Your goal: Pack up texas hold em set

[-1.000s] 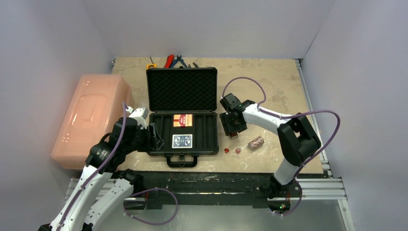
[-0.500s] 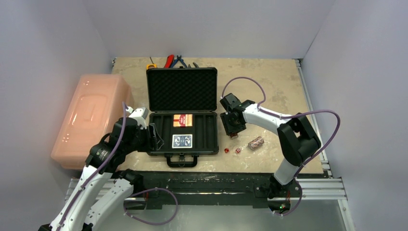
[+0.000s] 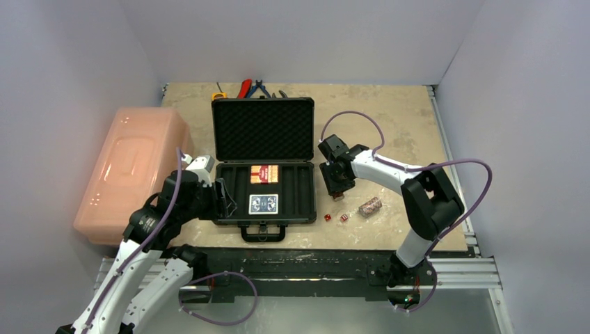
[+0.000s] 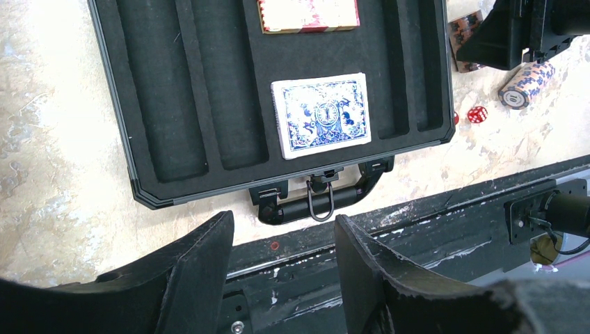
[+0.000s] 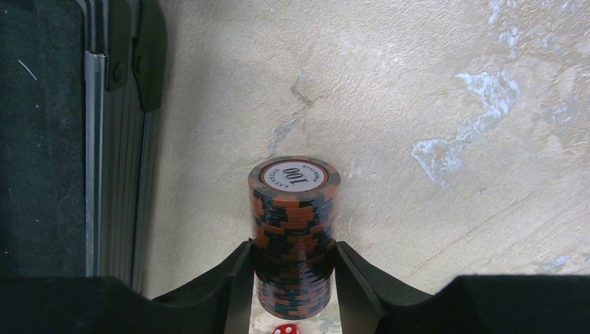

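Note:
The black case (image 3: pixel 299 202) lies open at the table's middle, lid (image 3: pixel 263 130) up, handle (image 3: pixel 263 232) toward me. A red deck (image 3: pixel 264 173) and a blue deck (image 3: pixel 264 204) lie in its foam. My right gripper (image 3: pixel 337 189) is just right of the case, shut on a reddish chip roll (image 5: pixel 296 209) still standing on the table. The second roll (image 3: pixel 369 206) and two red dice (image 3: pixel 327 218) lie on the table near it. One die (image 5: pixel 285 330) shows below the held roll. My left gripper (image 3: pixel 224 197) is open and empty at the case's left edge; its wrist view shows the blue deck (image 4: pixel 322 115) and handle (image 4: pixel 320 202).
A large pink translucent bin (image 3: pixel 132 170) stands left of the case, close behind my left arm. Pliers (image 3: pixel 254 88) and a yellow tape measure (image 3: pixel 218 94) lie at the back edge behind the lid. The black rail (image 4: pixel 417 236) runs along the table's near edge.

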You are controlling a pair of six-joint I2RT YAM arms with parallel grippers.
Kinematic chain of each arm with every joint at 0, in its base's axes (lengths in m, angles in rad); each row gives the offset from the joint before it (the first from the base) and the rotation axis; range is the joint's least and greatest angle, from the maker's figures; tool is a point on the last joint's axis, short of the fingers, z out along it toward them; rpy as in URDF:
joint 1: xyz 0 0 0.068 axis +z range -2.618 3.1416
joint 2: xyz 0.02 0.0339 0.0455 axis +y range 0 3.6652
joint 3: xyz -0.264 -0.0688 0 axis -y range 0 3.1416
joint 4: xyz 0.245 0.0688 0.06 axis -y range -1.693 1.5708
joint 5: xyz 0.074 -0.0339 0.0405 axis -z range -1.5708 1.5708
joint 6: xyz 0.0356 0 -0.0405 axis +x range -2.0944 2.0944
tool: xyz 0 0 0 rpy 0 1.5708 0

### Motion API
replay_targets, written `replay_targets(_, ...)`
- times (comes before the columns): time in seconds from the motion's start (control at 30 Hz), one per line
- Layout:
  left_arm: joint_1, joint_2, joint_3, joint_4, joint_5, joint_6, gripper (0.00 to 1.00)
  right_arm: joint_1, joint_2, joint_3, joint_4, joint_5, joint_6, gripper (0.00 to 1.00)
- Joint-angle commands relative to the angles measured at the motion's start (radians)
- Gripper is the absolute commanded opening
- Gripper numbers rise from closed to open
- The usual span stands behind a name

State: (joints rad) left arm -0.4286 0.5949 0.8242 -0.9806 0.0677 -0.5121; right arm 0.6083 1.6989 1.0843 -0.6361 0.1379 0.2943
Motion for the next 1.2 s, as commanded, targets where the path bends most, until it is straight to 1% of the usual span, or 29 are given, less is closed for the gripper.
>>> replay_targets(0.0,-0.007,-0.007,-0.002,0.043,0.008,0.018,0.55,-0.003,-0.047,0.027,-0.014,0.011,0.003,0.24)
replay_targets(0.13,-0.007,-0.008,-0.003,0.044,0.009,0.018,0.55,-0.004,-0.067,0.062,-0.042,0.026,0.006,0.2)
replay_targets(0.37,-0.007,-0.004,-0.002,0.043,0.009,0.018,0.55,-0.003,-0.108,0.134,-0.085,0.04,0.032,0.17)
replay_targets(0.53,-0.007,-0.001,-0.002,0.042,0.007,0.018,0.55,-0.003,-0.132,0.172,-0.106,0.031,0.049,0.13)
replay_targets(0.83,-0.007,0.003,-0.001,0.042,0.008,0.017,0.55,-0.003,-0.175,0.211,-0.12,-0.017,0.095,0.1)
replay_targets(1.17,-0.007,0.005,-0.001,0.043,0.009,0.017,0.55,-0.003,-0.221,0.204,-0.033,-0.148,0.175,0.02)
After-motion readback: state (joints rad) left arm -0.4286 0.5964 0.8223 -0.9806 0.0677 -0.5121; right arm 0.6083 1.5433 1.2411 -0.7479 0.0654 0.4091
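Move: The orange-and-black chip stack is already in the right fingers, down at table level. The open case's empty right-end slots, the nearest of them about 10 cm to that hand's left, are level with it fore and aft and roughly 1 cm up. The card deck lies some 23 cm left and 4 cm back; the two dice are 8 cm back, one 3 cm left, one 3 cm right; the other chip stack is 11 cm right and 5 cm back. From the left hand, that slot is about 23 cm right, 11 cm ahead and 15 cm below. The orange-and-black chip stack, still pinched between the right fingers, comes up off the table beside the case: after a brief pause the right arm raises it about 9 cm, edging slightly forward early on. Near the top it drifts some 3 cm left, narrowing the sideways gap to the case, while the wrist tilts a little over 10 degrees, fingertips swinging left and slightly forward. ##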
